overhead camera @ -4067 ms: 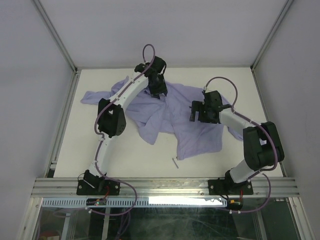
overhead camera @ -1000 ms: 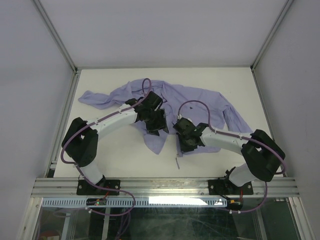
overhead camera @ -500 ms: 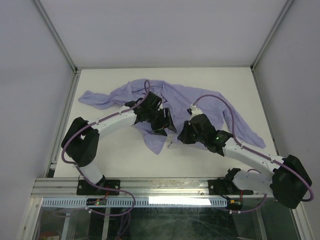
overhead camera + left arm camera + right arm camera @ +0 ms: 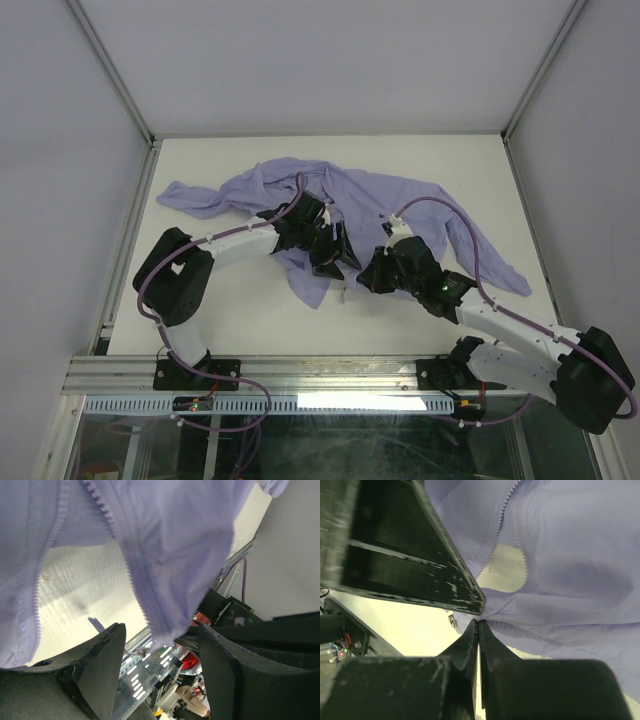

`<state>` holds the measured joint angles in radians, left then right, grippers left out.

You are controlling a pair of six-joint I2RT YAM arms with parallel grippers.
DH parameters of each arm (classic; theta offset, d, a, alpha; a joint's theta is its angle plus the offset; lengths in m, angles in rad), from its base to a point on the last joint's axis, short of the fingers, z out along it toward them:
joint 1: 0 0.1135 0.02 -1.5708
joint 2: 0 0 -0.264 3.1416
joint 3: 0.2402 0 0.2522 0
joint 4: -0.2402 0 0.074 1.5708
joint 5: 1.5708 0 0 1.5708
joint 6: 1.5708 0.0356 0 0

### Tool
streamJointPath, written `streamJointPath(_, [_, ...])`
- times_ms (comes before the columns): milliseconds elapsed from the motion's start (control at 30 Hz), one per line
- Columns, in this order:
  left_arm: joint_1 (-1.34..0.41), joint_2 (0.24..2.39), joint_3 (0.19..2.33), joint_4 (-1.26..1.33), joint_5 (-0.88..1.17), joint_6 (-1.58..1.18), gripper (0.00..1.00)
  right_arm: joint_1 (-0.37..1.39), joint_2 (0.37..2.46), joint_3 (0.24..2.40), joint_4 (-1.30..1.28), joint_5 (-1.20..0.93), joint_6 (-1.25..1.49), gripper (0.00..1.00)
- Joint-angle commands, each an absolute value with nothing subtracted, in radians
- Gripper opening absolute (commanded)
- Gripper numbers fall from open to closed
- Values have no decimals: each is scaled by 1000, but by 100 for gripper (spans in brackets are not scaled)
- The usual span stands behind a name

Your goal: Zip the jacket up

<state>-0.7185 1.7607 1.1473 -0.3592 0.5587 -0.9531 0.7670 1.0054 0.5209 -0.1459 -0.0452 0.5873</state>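
The lavender jacket (image 4: 420,200) lies spread and wrinkled across the middle of the table, its front open. My right gripper (image 4: 368,278) is shut on the jacket's lower front hem (image 4: 520,625), and the fabric pulls taut from its fingertips (image 4: 478,626). A small metal zipper pull (image 4: 453,621) hangs just left of them. My left gripper (image 4: 335,262) is right beside it and open. The same front edge, with its zipper teeth (image 4: 135,580), reaches between the left fingers (image 4: 100,665) without being pinched. The left gripper's black body (image 4: 410,555) fills the upper left of the right wrist view.
The jacket's sleeves trail out to the far left (image 4: 190,195) and to the right (image 4: 500,265). A metal frame rail (image 4: 320,375) runs along the table's near edge by the arm bases. White enclosure walls (image 4: 60,200) close in the sides and back.
Both grippers came from the jacket's far part to its near hem. In the last second the right gripper shut on the hem and drew it left toward the left gripper, which opened slightly.
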Motion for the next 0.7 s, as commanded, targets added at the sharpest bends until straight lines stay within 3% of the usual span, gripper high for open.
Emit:
streamJointPath(0, [-715,1791,1135,-313,622,-980,61,761,970,518,-68,-45,606,0])
streamJointPath(233, [-720,1784,1144,-217,661,-976,55,761,944,496,-73,-37,616,0])
streamJointPath(433, [-720,1746,1086,-79,693,-1024,32,761,917,482,-103,-22,621,0])
streamJointPath(667, [-720,1709,1044,-30,684,-1027,16,762,897,464,-122,-17,623,0])
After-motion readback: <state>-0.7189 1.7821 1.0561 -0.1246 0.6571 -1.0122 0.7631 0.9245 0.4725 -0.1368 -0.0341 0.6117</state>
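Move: My open left fingers straddle the raised lower end of the jacket's right zip edge, its middle about 1 cm back, 2 cm right and 1 cm below. The zip slider lies some 4 cm back, level sideways and about 3 cm below; the left front flap is about 8 cm left, 2 cm back and 8 cm down. For my right hand, pinching the corner, that edge is about 2 cm ahead and 1 cm left, at its height. I close my left fingers on the raised zip edge right beside my right fingertips. The left hand first dips about 2 cm, then comes back up as it eases 1.5 cm to the right towards them and rolls its fingers slightly, under 10 degrees. My right hand keeps its pinch on the corner and stays almost in place. ##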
